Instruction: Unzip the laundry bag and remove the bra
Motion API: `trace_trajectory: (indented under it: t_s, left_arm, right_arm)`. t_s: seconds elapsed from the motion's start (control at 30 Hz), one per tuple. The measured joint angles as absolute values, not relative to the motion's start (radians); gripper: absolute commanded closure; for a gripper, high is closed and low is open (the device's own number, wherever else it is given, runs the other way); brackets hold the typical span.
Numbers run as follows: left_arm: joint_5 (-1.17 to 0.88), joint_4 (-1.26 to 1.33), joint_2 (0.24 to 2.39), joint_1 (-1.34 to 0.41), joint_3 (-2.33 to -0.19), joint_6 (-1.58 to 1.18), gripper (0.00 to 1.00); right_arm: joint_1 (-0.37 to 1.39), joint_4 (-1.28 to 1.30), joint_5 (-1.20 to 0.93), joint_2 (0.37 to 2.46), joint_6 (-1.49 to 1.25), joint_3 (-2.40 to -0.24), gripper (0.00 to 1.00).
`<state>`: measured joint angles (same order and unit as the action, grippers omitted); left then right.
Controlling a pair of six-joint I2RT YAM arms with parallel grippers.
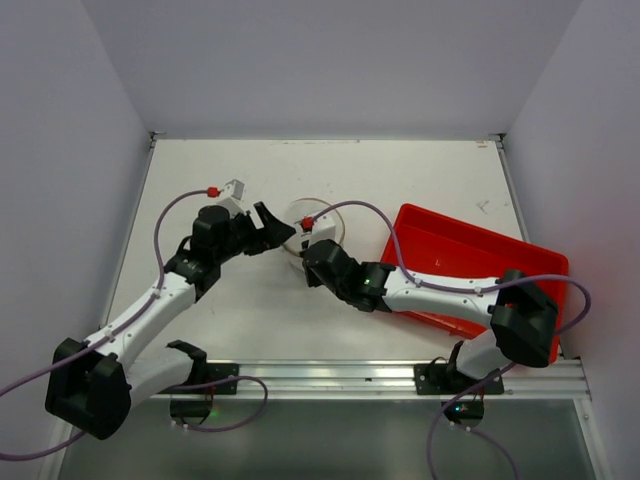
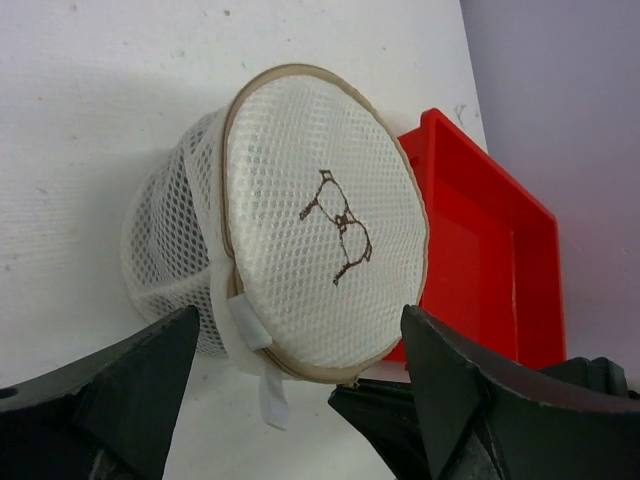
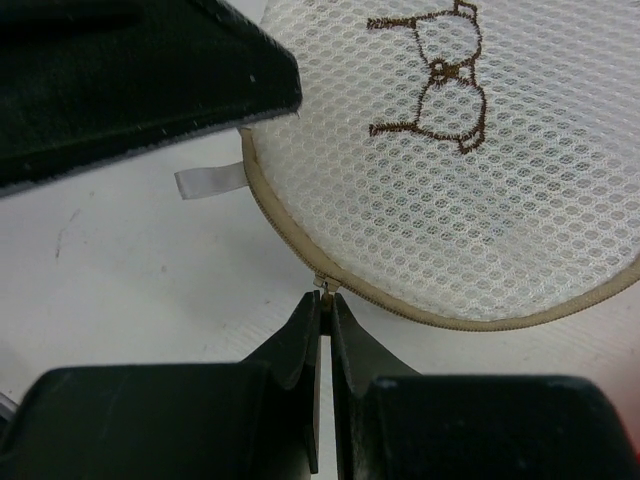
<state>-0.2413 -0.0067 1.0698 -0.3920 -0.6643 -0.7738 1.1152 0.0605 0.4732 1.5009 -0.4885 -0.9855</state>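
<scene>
The laundry bag (image 1: 318,224) is a small round white mesh case with a tan zip rim and a brown embroidered figure, lying mid-table. It shows large in the left wrist view (image 2: 320,220) and the right wrist view (image 3: 470,170). My right gripper (image 3: 326,298) is shut on the small metal zipper pull (image 3: 323,284) at the bag's near rim; in the top view it (image 1: 308,252) sits just in front of the bag. My left gripper (image 2: 300,370) is open, with its fingers (image 2: 130,400) apart at the bag's left side (image 1: 276,232). The bra is hidden inside the mesh.
A red plastic tray (image 1: 520,262) lies right of the bag and also shows in the left wrist view (image 2: 500,270). A white fabric tab (image 3: 210,181) hangs from the bag's side. White walls enclose the table on three sides.
</scene>
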Motion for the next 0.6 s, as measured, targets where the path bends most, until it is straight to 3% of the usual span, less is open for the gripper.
trace_trajectory:
  t_s: [0.3, 0.4, 0.43, 0.47, 0.5, 0.6]
  left_arm:
    - [-0.341, 0.088, 1.15, -0.392, -0.564, -0.884, 0.33]
    - [-0.356, 0.12, 1.169, -0.392, -0.558, -0.906, 0.56]
    - [-0.356, 0.131, 1.172, -0.392, -0.558, -0.91, 0.73]
    - [-0.356, 0.141, 1.173, -0.392, -0.558, -0.916, 0.81]
    - [-0.357, 0.148, 1.172, -0.392, -0.558, -0.915, 0.96]
    - [-0.358, 0.15, 1.172, -0.393, -0.568, -0.903, 1.0]
  right_arm:
    - [1.115, 0.003, 0.439, 1.539, -0.512, -0.997, 1.0]
    - [1.115, -0.013, 0.426, 1.539, -0.515, -1.001, 1.0]
    - [1.116, -0.016, 0.425, 1.539, -0.516, -1.002, 1.0]
    - [1.116, -0.018, 0.423, 1.539, -0.516, -1.003, 1.0]
    - [1.116, -0.019, 0.42, 1.539, -0.516, -1.003, 1.0]
    - [1.116, -0.019, 0.413, 1.539, -0.516, -1.002, 1.0]
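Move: The white fabric tab at the zip's end is about 4 cm to the right of the open left hand and some 4 cm below, neither ahead nor back. The zip pull, already pinched by the right hand, lies roughly 8 cm right, 2 cm back and 5 cm below the left hand; the embroidered face's middle is about 9 cm right, 4 cm ahead, 5 cm below. From the right hand the tab lies about 4 cm left, 2 cm ahead, at its height. The left fingers shut on the tab at the zip's end and pinch it, after the hand drops about 4.5 cm, shifting right and a little back with the fingers tipping some 10 degrees down; it lifts nearly 1 cm while closing. The right hand keeps its pinch on the zip pull and drifts about 2.5 cm left, towards the left hand. ##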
